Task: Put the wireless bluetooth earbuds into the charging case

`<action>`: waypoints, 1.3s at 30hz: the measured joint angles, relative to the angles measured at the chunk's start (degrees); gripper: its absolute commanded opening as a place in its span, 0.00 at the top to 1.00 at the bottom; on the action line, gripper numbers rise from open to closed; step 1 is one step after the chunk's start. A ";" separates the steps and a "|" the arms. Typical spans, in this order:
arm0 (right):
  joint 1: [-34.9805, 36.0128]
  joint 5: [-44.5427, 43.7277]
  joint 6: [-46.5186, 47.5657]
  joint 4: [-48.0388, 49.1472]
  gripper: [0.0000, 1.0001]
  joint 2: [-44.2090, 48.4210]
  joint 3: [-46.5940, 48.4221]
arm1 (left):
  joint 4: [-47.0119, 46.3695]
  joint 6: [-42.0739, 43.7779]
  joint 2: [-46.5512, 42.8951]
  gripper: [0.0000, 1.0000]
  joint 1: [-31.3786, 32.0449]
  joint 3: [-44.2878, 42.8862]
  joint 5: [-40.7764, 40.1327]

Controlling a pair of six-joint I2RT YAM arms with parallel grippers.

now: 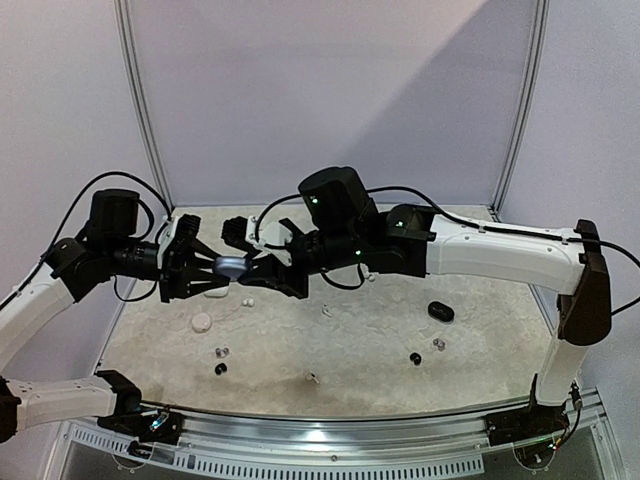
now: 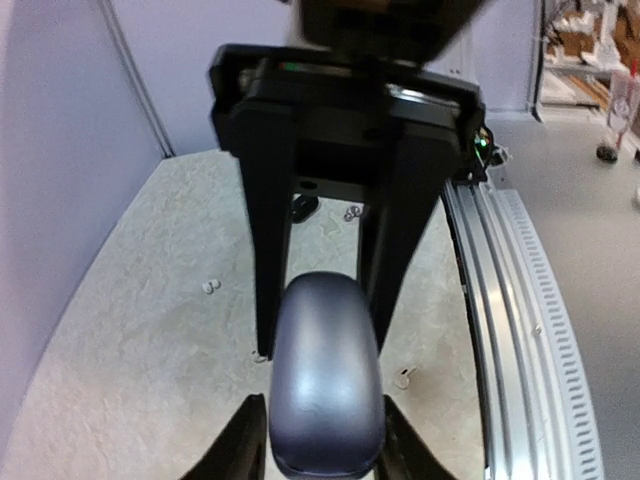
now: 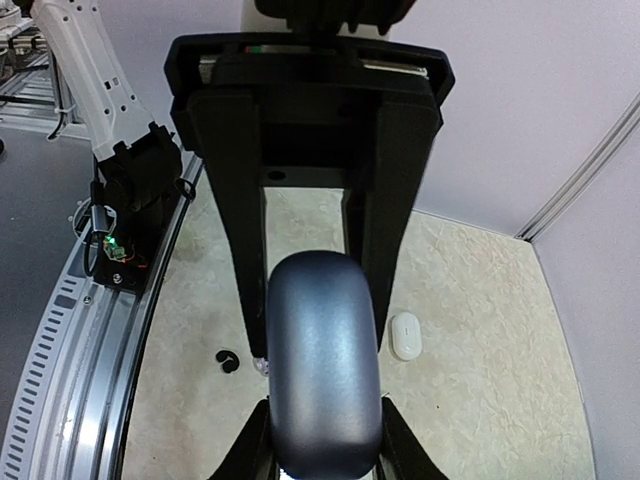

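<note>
A grey-blue pebble-shaped charging case (image 1: pixel 230 266) hangs in the air over the table's left side, lid shut, between both arms. My left gripper (image 1: pixel 212 268) is letting go of its left end and my right gripper (image 1: pixel 250 270) is shut on its right end. In the left wrist view the case (image 2: pixel 325 380) fills the gap of my left gripper (image 2: pixel 325 425), fingers coming loose on both sides. In the right wrist view the case (image 3: pixel 322 370) sits in my right gripper (image 3: pixel 325 435). Small earbuds lie on the table: white ones (image 1: pixel 247 301) (image 1: pixel 327 312) and black ones (image 1: pixel 220 368) (image 1: pixel 415 357).
A white case (image 1: pixel 202 322) lies under the left gripper, seen also as the white case (image 3: pixel 404 335). A black case (image 1: pixel 440 311) lies at the right. More buds (image 2: pixel 209 287) (image 2: pixel 404 377) (image 3: pixel 228 360) dot the table. A metal rail (image 1: pixel 330 435) runs along the near edge.
</note>
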State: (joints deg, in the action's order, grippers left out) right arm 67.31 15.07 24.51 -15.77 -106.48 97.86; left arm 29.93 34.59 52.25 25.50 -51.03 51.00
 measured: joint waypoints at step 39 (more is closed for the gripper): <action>-4.79 -6.05 -7.78 -1.66 1.00 2.49 -4.31 | 15.41 19.26 10.40 0.53 -8.94 3.50 -17.09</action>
State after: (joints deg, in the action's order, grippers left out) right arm 62.52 9.02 16.73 -17.43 -103.98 93.56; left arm 45.34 53.84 62.65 16.56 -47.53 33.91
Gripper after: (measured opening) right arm 0.282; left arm 0.482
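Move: Held up between both hands, the blue case sits at the fingertips, its middle about 2 cm right of the left hand point and 2 cm left of the right one. From the left hand, the silver earbuds lie some 7 cm left, 1 cm ahead and 27 cm down on the table. At that same depth, the pink case is 13 cm left and 9 cm ahead, the black earbuds 7 cm left and 3 cm back. Opening its fingers from around the blue case, the left hand lets go, bobs a couple of centimetres down and back up, then drops about 13 cm while swinging left and somewhat forward, towards the silver earbuds, fingers tipping some 25 degrees further down. The right hand keeps its pinch and, late on, carries the case forward about 5 cm and somewhat right, turning slightly clockwise. ##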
